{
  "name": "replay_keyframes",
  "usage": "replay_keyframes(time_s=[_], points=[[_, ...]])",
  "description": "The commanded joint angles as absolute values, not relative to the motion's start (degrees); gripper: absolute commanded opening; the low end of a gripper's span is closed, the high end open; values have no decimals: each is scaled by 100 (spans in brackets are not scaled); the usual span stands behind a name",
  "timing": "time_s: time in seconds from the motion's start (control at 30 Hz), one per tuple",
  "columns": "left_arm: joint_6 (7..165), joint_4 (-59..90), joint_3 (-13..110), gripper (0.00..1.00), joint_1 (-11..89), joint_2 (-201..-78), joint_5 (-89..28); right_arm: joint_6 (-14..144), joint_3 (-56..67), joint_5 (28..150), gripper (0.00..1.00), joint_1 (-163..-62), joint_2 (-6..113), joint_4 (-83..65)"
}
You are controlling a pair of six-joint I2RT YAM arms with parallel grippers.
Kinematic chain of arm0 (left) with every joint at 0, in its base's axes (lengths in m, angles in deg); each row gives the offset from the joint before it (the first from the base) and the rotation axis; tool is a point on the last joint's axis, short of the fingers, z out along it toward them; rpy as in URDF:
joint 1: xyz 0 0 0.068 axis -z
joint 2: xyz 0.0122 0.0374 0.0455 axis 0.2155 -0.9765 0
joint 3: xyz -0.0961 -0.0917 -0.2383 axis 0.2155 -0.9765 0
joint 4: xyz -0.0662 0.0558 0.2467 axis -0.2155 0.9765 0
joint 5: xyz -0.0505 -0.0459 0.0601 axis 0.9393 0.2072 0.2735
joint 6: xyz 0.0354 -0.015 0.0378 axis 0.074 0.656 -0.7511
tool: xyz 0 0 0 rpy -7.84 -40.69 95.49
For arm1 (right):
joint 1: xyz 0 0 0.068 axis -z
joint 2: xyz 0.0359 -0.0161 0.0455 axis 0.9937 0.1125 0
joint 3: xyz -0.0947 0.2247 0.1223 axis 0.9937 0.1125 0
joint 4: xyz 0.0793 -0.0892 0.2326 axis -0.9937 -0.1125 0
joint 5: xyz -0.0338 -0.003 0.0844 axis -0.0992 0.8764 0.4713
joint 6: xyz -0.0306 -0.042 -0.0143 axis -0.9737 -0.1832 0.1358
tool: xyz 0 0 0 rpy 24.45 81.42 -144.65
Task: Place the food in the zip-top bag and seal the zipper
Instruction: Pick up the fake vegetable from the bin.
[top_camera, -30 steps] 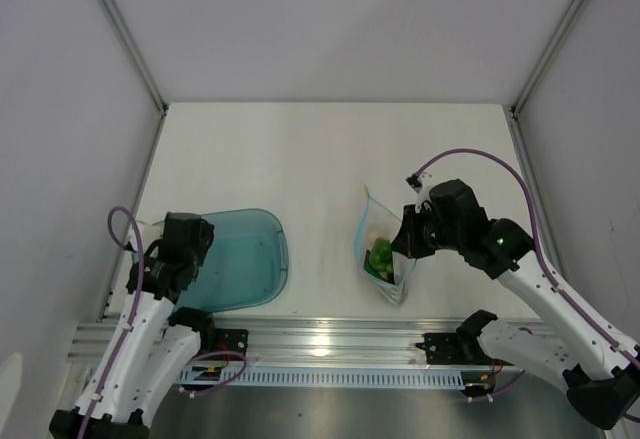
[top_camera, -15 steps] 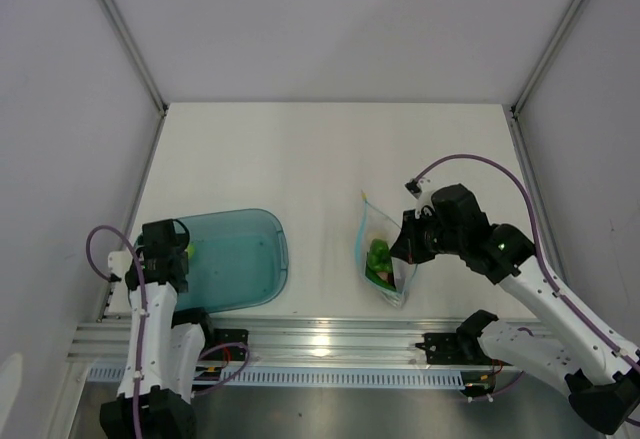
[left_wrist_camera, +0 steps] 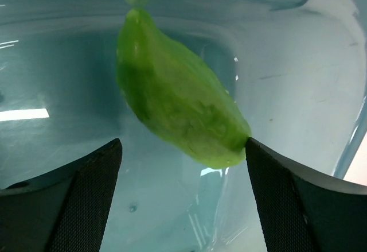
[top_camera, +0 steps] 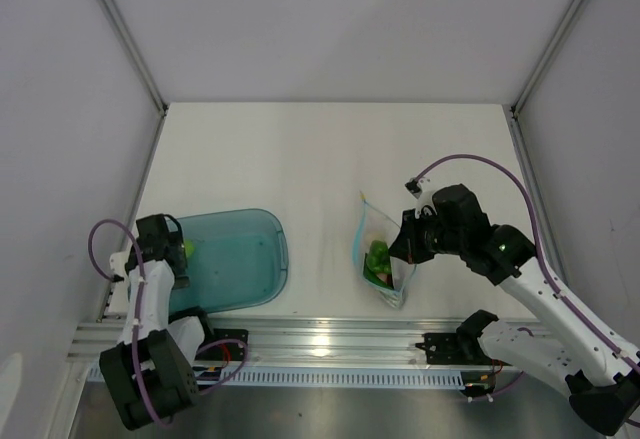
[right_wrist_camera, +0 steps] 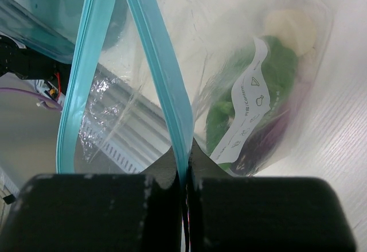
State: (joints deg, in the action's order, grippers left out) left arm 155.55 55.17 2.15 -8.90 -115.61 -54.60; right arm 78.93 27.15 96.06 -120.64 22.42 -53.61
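A long green vegetable (left_wrist_camera: 172, 91) lies in the teal tray (left_wrist_camera: 298, 62), near the tray's left end (top_camera: 187, 249). My left gripper (left_wrist_camera: 182, 146) hangs open over it, a finger on either side of its near end; the right fingertip (left_wrist_camera: 255, 154) is right at the vegetable's tip. My right gripper (right_wrist_camera: 183, 160) is shut on the zipper (right_wrist_camera: 160, 74) of the clear zip-top bag (top_camera: 385, 254), holding it up off the table. The two blue strips stand apart, so the mouth gapes. Inside the bag are green food (right_wrist_camera: 275, 62) and the purple eggplant (right_wrist_camera: 269, 140).
The teal tray (top_camera: 240, 259) sits at the front left, close to the metal rail (top_camera: 320, 344) along the near edge. White walls and frame posts (top_camera: 125, 34) close in the table on three sides.
My left arm has moved down and left to the tray's left end, its open gripper now over the green vegetable. The right gripper and bag have barely shifted.
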Motion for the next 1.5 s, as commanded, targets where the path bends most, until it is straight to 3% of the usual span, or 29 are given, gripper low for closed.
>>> replay_keyframes(time_s=[0.0, 0.17, 0.3, 0.4, 0.53, 0.7, 0.73, 0.8, 1.03, 1.23, 1.47], points=[[15601, 5169, 322, 89, -1067, -11944, -5281, 7841, 2738, 9670, 0, -12046, 2214, -5173], [15549, 5073, 427, 88, -1138, -12270, -5281, 7832, 2721, 9635, 0, -12046, 2319, -5164], [15443, 4888, 348, 77, -1243, -12315, -5210, 7867, 2729, 9609, 0, -12046, 2337, -5173], [15338, 4870, 357, 65, -1243, -12262, -5272, 7902, 2721, 9574, 0, -12046, 2346, -5182], [15093, 4862, 322, 40, -1243, -11990, -5263, 7946, 2712, 9547, 0, -12054, 2355, -5199], [14767, 4870, 252, 27, -1243, -11577, -5026, 7973, 2677, 9503, 0, -12046, 2390, -5217], [14575, 4844, 225, 15, -1243, -11507, -4939, 7964, 2668, 9468, 0, -12046, 2399, -5226], [14494, 4791, 155, 1, -1243, -11287, -4605, 7955, 2659, 9442, 0, -12046, 2399, -5226], [14248, 4388, -205, 1, -1173, -10268, -3349, 7894, 2466, 9319, 0, -12046, 2539, -5314], [13888, 3115, -530, 1, -813, -9135, -2023, 7938, 2369, 9292, 0, -12046, 2583, -5305], [13870, 1822, -224, 1, 689, -8737, -1791, 8087, 2290, 9363, 0, -12046, 2601, -5305]])
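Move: The last fake vegetable, a green one, lies in the bin almost between the left hand's open fingers, roughly 2 cm ahead, 1 cm to the left and 1 cm below. The middle of the bin floor is some 7 cm to the right of this hand, level with it and about 3 cm down, and the open bag about 50 cm to the right, roughly level with it and 6 cm higher. From the right hand the vegetable lies about 55 cm left, 3 cm farther out and 18 cm below. The left hand eases about 1.5 cm forward and left and 1 cm down around the green vegetable in the bin and closes its fingers, pinching it across the middle. Then it lifts away, slowly at first and then fast, some 14 cm up, 12 cm right and 5 cm forward, swinging the fingers up about 45 degrees and turning clockwise about 40. ##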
